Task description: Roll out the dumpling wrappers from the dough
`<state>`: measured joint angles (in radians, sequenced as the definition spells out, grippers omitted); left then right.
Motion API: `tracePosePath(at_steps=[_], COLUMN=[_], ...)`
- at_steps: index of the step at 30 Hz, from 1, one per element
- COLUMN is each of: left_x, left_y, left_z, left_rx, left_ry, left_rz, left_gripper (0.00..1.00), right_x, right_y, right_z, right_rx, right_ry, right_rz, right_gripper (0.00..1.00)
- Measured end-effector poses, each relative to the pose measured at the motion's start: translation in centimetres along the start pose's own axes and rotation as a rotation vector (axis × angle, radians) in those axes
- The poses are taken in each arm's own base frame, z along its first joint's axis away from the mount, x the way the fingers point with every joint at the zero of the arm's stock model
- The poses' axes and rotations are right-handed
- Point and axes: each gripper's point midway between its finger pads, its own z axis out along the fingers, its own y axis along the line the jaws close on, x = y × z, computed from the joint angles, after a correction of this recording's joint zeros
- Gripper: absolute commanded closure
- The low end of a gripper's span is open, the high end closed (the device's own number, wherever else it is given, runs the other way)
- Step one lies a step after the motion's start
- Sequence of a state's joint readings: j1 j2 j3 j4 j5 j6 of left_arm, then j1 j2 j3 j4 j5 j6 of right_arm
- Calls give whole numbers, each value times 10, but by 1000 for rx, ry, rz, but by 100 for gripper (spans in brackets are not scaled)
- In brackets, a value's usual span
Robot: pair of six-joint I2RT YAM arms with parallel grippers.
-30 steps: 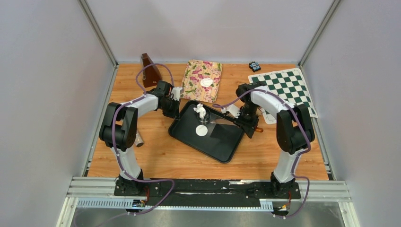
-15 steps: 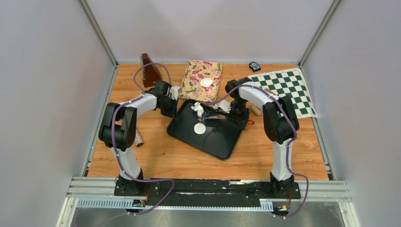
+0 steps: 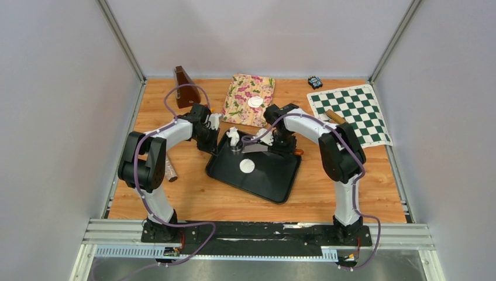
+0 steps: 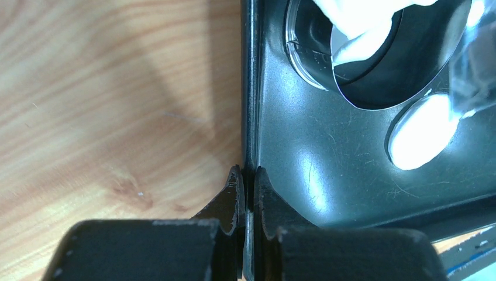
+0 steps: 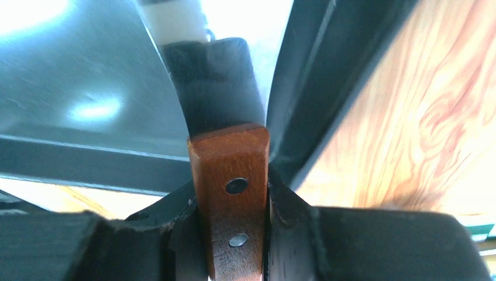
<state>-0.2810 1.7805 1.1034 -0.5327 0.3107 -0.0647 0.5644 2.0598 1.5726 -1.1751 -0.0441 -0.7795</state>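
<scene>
A black tray (image 3: 275,178) lies mid-table. On it are one round white dumpling wrapper (image 3: 247,165) (image 4: 421,132), a metal ring cutter (image 3: 235,147) (image 4: 304,61), and an irregular white dough lump (image 3: 233,135) (image 4: 358,23) resting over the cutter. A second wrapper (image 3: 255,102) sits on the floral cloth (image 3: 241,105). My left gripper (image 3: 215,146) (image 4: 250,182) is shut on the tray's left rim (image 4: 250,117). My right gripper (image 3: 285,143) (image 5: 231,190) is shut on the wooden handle (image 5: 229,170) of a metal scraper, whose blade (image 3: 255,148) (image 5: 82,82) reaches over the tray toward the cutter.
A green chessboard mat (image 3: 357,120) lies at the right with a brown wooden rod (image 3: 334,116) on it. At the back are a brown wooden pyramid (image 3: 185,86) and a small black gadget (image 3: 315,81). A small grey cylinder (image 3: 171,171) lies by the left arm.
My right arm has swung left with the scraper, its blade now close to the cutter. The tray, with the wrapper, has stayed about where it was.
</scene>
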Motion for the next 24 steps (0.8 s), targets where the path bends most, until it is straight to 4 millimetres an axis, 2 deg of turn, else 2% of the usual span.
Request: tracePosePath(at_steps=[4,10,13,19,24], left_x=[11,17,16,21,21], left_y=[-5,-10,-12,-14,-14], left_z=[-4,-6,-6,-1,-1], left_rx=[14,35,47,59,56], left_ry=[26,32,30,23,3], left_rz=[-6,-16,-22,-46,-53], left_gripper=[100,100,100,100,100], right_x=[32,72,79,92,91], right_y=[6,10,11,11,12], right_z=[-7,-39,-42,-27,-26], right_rx=[64,280,361,452,483], right_ry=[58,85,126,255,283], right_rz=[-1,-64,-124,-223,-256], right_gripper=[100,100,100,100,100])
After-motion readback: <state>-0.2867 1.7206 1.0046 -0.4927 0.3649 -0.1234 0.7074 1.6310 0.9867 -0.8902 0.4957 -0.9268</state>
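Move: The right hand grips the spatula by its handle, blade pointing left. From it the cut round wrapper lies about 15 cm left and 6 cm back, some 4 cm below; the cutter ring, scrap dough in it, is roughly 19 cm left and 1 cm ahead, and the tray's right-hand corner is 6 cm right and 2 cm back. From the left hand, already pinching the tray's left rim, the wrapper is some 12 cm right and 5 cm back, the ring 8 cm right and 3 cm ahead. To the right and a little back, the right hand draws the spatula about 9 cm away from the cutter ring, lifting some 4 cm on the way and then easing partly down. Its wrist tilts so the fingers tip forward and to the right, with some 15 degrees of counter-clockwise turn; the grip on the handle stays. Meanwhile the left hand keeps its pinch on the rim and pulls the tray back about 2.5 cm. ##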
